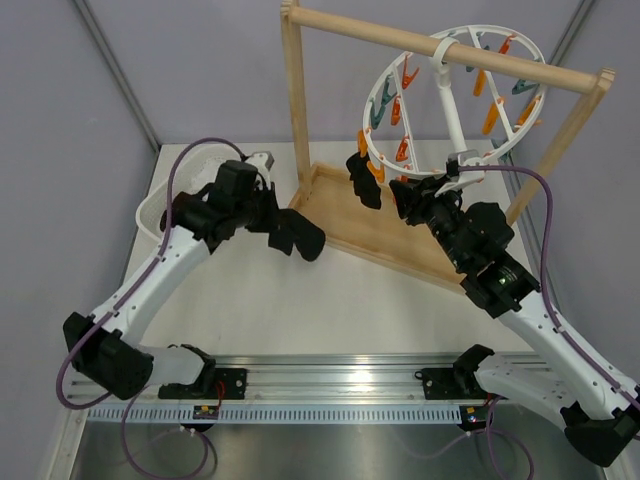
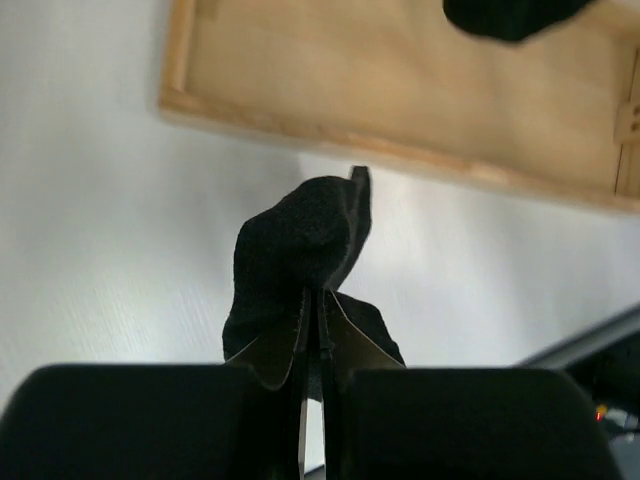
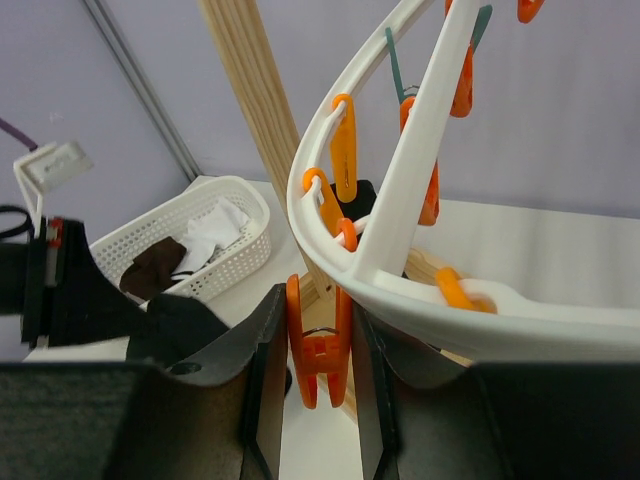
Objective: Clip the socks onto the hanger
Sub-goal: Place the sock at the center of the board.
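My left gripper (image 1: 272, 218) is shut on a black sock (image 1: 300, 238), held above the table left of the wooden stand. In the left wrist view the sock (image 2: 300, 245) bulges out past the closed fingers (image 2: 270, 350). The hanger (image 1: 455, 100), a white ring with orange and teal clips, hangs from the stand's top bar. Another black sock (image 1: 364, 184) hangs from its lower left rim. My right gripper (image 3: 318, 312) is shut on an orange clip (image 3: 320, 360) under the hanger's rim (image 3: 400, 290); the clip's lower tips stand slightly apart.
The wooden stand (image 1: 296, 110) has a flat tray base (image 1: 350, 225) between the arms. A white mesh basket (image 3: 215, 255) with white and dark brown socks stands at the left, mostly behind my left arm in the top view (image 1: 150, 215).
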Tool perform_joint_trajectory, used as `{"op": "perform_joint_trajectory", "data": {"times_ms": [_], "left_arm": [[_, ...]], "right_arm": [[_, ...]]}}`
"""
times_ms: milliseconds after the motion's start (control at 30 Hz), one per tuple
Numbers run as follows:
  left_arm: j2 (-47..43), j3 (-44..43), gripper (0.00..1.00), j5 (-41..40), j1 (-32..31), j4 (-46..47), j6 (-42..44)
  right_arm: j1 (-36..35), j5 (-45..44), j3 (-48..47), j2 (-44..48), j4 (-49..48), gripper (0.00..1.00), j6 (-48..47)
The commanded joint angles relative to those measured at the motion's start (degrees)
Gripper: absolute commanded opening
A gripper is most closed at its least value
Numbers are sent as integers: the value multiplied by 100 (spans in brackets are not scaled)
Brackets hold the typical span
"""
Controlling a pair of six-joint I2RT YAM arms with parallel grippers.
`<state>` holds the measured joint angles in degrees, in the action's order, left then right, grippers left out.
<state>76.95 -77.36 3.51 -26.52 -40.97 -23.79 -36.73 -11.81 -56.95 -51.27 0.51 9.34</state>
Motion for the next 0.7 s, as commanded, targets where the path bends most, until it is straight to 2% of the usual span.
{"op": "perform_joint_trajectory", "data": {"times_ms": [0,133,200,233,267,333,367,533,633,667], "left_arm": [[-592,808,5,641,-291,343,85],[-997,1951,9,836,-512,521,645],[-928,2356,17,48,-521,319,718],[-814,2444,38,-312,-512,92,631],[-761,2489,55,-1281,-503,-24,561],[-638,2463,81,-2078,-407,-209,315],[-602,2411,97,-2578,-363,-323,244],[-839,2121,99,-2882,-72,-438,-492],[-1050,2347,98,-2488,-98,-238,-1090],[-1085,2505,97,-2060,-116,-97,-1249]], "right_arm": [[-80,434,210,20,986,0,67],[-80,434,237,55,1003,0,138],[-80,452,237,73,1021,0,182],[-80,461,237,82,1047,0,191],[-80,469,237,99,1056,0,208],[-80,452,237,99,1091,0,208],[-80,461,228,82,1109,0,217],[-80,531,210,73,1118,0,252],[-80,548,237,108,1109,0,270],[-80,566,237,117,1100,0,270]]}}
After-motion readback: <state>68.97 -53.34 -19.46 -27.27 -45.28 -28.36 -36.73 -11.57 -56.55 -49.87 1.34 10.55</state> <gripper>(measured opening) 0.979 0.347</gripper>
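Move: The left hand already holds the sock; the board centre where it is to go lies about 9 cm back, 2 cm to the left and some 23 cm below. The wooden tray's middle is about 12 cm ahead and 28 cm to the right, down at board level; the white basket is roughly 18 cm ahead and 24 cm to the left, 20 cm lower. From the right hand, the board centre is about 6 cm back, 25 cm left and 38 cm down. Down and back in one quick sweep, the left hand brings the sock about 14 cm lower and 8 cm nearer the base towards the board centre, clear of the wooden tray. Low down it swings some 10 cm left, twisting about 30 degrees with its left side rising, while the fingers spread wide and let go of the sock; it ends just starting to rise. ##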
